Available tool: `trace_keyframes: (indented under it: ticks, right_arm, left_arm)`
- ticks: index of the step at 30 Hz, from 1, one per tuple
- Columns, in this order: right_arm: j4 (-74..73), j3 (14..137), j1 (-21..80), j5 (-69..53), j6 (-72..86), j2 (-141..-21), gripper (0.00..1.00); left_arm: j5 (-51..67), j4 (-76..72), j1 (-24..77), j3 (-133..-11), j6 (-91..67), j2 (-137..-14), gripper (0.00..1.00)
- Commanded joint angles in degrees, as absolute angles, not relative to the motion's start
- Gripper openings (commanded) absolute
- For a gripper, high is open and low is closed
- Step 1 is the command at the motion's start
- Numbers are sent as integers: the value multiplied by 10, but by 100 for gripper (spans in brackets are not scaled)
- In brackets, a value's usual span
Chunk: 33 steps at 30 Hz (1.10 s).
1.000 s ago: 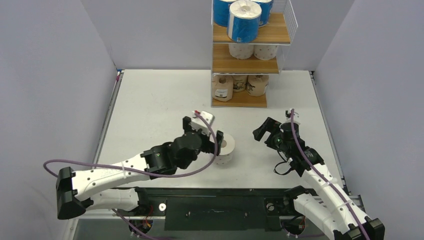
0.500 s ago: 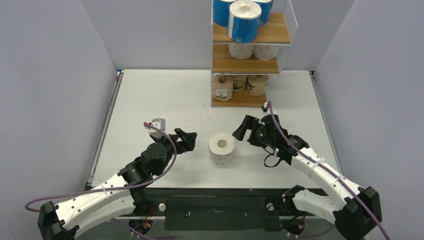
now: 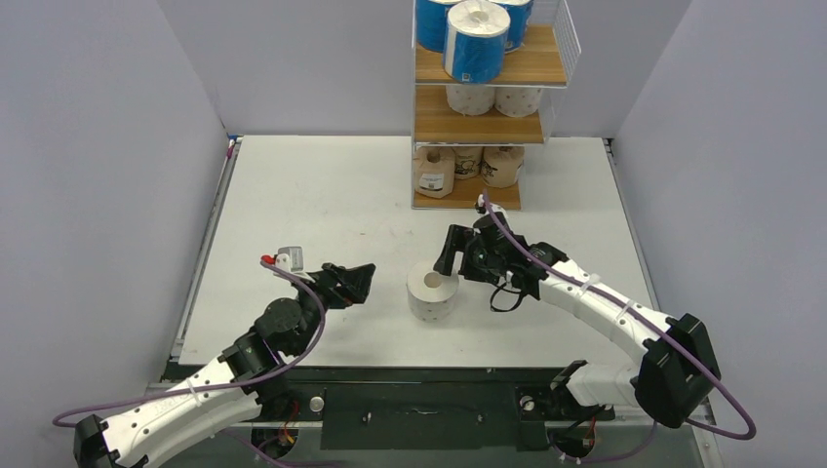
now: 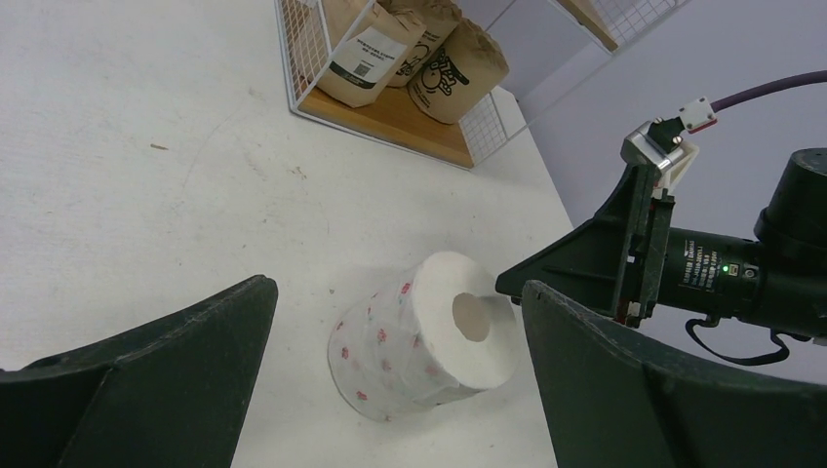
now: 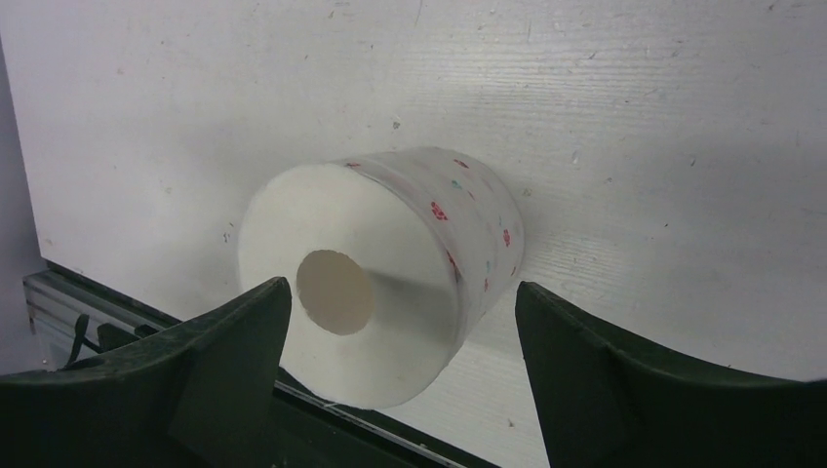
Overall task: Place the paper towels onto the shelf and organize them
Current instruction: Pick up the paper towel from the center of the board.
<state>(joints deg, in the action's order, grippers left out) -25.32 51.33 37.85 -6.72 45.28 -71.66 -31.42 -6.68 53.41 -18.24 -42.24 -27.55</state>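
A white paper towel roll with pink dots stands on end on the table, core hole up. It also shows in the left wrist view and the right wrist view. My right gripper is open just right of and behind the roll, its jaws at the roll's right rim. My left gripper is open and empty, a short way left of the roll. The shelf stands at the back with blue rolls on top, white dotted rolls in the middle and brown rolls at the bottom.
The shelf's white wire mesh sides rise beside the brown rolls. My right gripper's black finger and its purple cable show in the left wrist view. Grey walls enclose the table. The table's near edge and black rail lie in front of the roll.
My left gripper drew back to the left. My right gripper swung left and forward up to the roll, its jaws narrowing slightly.
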Motion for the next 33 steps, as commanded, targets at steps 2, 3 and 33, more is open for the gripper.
trace_keyframes:
  ticks: [2, 3, 33]
  right_arm:
    - [-295, 556, 396, -24, 435, -747, 78]
    - [-298, 557, 397, -17, 434, -749, 77]
    - [-321, 572, 419, -14, 413, -762, 39]
  left_arm:
    - [-316, -71, 530, -181, -435, -267, 96]
    - [-316, -69, 530, -180, -437, -267, 96]
    - [-314, -86, 530, -184, -436, -297, 96]
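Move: The paper towel roll stands upright, its middle about 4 cm back, 4 cm left and some 9 cm below the right hand. The left brown roll on the bottom shelf is roughly 24 cm ahead, 3 cm left and 6 cm below that hand; the right brown roll is 26 cm ahead, 11 cm right, at the same height. From the idle left hand, the paper towel lies about 15 cm right, 1 cm back and 16 cm below. Onto the top rim of the paper towel the right hand comes down about 3 cm, easing back 1–2 cm, while the wrist tips some 10 degrees so the fingers point more steeply down. The open fingers close to about half their gap, one finger reaching the core hole and the other beside the outer wall, straddling the rim without a clear grip yet. ##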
